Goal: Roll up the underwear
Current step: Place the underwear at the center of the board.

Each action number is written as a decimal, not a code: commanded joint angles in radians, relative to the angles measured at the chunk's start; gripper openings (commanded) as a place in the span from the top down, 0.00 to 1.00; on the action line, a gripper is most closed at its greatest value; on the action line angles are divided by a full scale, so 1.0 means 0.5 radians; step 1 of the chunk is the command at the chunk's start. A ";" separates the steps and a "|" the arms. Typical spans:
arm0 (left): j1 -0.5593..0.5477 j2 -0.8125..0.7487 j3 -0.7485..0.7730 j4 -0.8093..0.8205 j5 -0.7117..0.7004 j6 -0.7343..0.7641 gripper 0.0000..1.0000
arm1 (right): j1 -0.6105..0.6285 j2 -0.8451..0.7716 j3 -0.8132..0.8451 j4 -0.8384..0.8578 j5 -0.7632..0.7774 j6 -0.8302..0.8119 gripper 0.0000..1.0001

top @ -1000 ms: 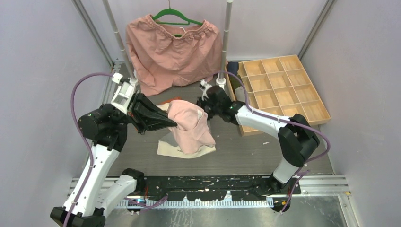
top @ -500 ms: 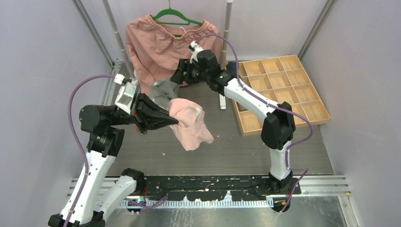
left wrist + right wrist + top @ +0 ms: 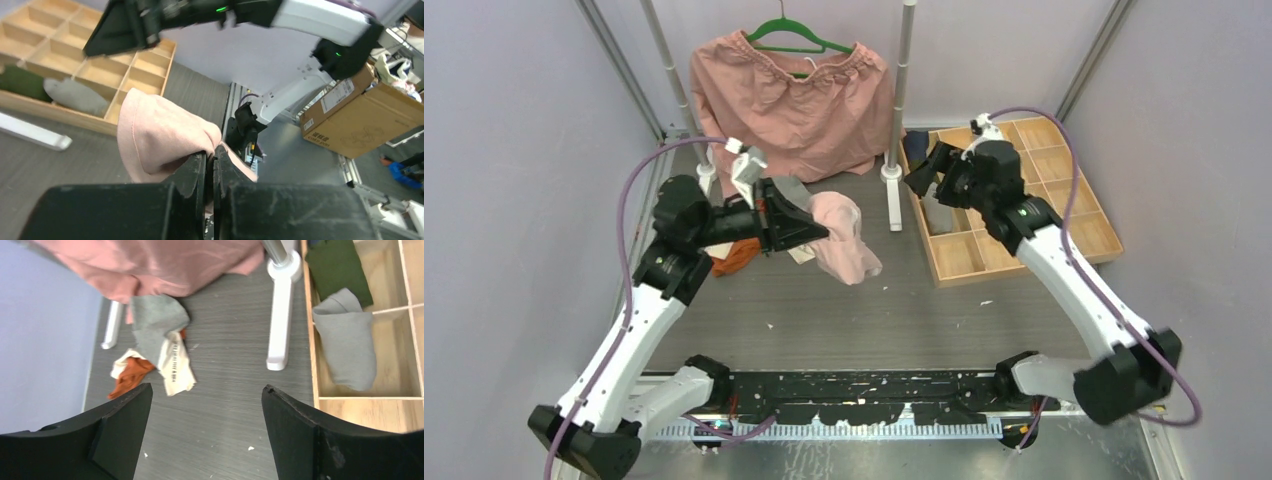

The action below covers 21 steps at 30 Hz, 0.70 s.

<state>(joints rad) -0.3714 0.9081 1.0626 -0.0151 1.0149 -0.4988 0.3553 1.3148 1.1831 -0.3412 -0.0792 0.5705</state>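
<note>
My left gripper is shut on a dusty pink underwear, which hangs off its tips above the table; in the left wrist view the pink cloth bunches over the closed left gripper. A grey underwear, a cream one and an orange one lie heaped on the table below the hanging garment. My right gripper hovers open and holds nothing, above the tray's left edge; in its own view the right gripper looks down on the table with the heap and the tray.
A wooden compartment tray sits at the back right, holding a grey roll and a dark green roll. A salmon-pink garment hangs on a green hanger. A white pole base stands beside the tray.
The right gripper opened, let go of the grey cloth at the back, and swung right over the tray. The left arm moved back and right with the pink underwear.
</note>
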 commanded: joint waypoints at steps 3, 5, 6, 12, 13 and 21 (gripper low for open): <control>-0.354 0.156 0.229 -0.812 -0.773 0.461 0.99 | 0.052 -0.496 -0.109 -0.221 0.151 -0.103 0.13; -0.369 0.193 0.373 -1.140 -1.100 0.539 0.99 | 0.051 -0.571 -0.119 -0.303 0.225 -0.144 0.13; -0.374 0.207 0.450 -1.304 -1.233 0.584 0.99 | 0.053 -0.603 -0.126 -0.351 0.266 -0.162 0.13; -0.707 0.436 0.785 -1.919 -2.188 0.651 0.99 | 0.051 -0.734 -0.211 -0.443 0.367 -0.217 0.12; -0.830 0.502 0.787 -1.952 -2.380 0.631 0.99 | 0.052 -0.748 -0.224 -0.446 0.368 -0.216 0.11; -1.479 1.052 0.623 -1.717 -2.778 0.324 0.32 | 0.050 -0.841 -0.323 -0.514 0.403 -0.225 0.10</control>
<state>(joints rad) -1.0290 1.3640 1.4364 -0.8982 -0.2420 -0.2550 0.3836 0.9405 1.0393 -0.5880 0.0879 0.4755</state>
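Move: The left hand, high up, holds the pink underwear by a pinch; the middle of the board lies about 6 cm ahead of it, 6 cm to its right and 38 cm below. On the table, the grey underwear lies some 28 cm ahead and 9 cm left of that hand, the orange cloth 19 cm ahead and 19 cm left, the wooden tray's middle 30 cm ahead and 38 cm right. From the empty right hand the board's middle is roughly 14 cm back, 12 cm left and 24 cm below. The left fingers keep their pinch on the pink underwear for most of the way, then open nearly halfway and let it go over the board's middle. That hand drops about 16 cm, fastest at the end, edging forward and right while the wrist swings the fingers from level, pointing right, to steeply down. The right hand, still open, draws back some 9 cm and rightward 6, rising and sinking again. ##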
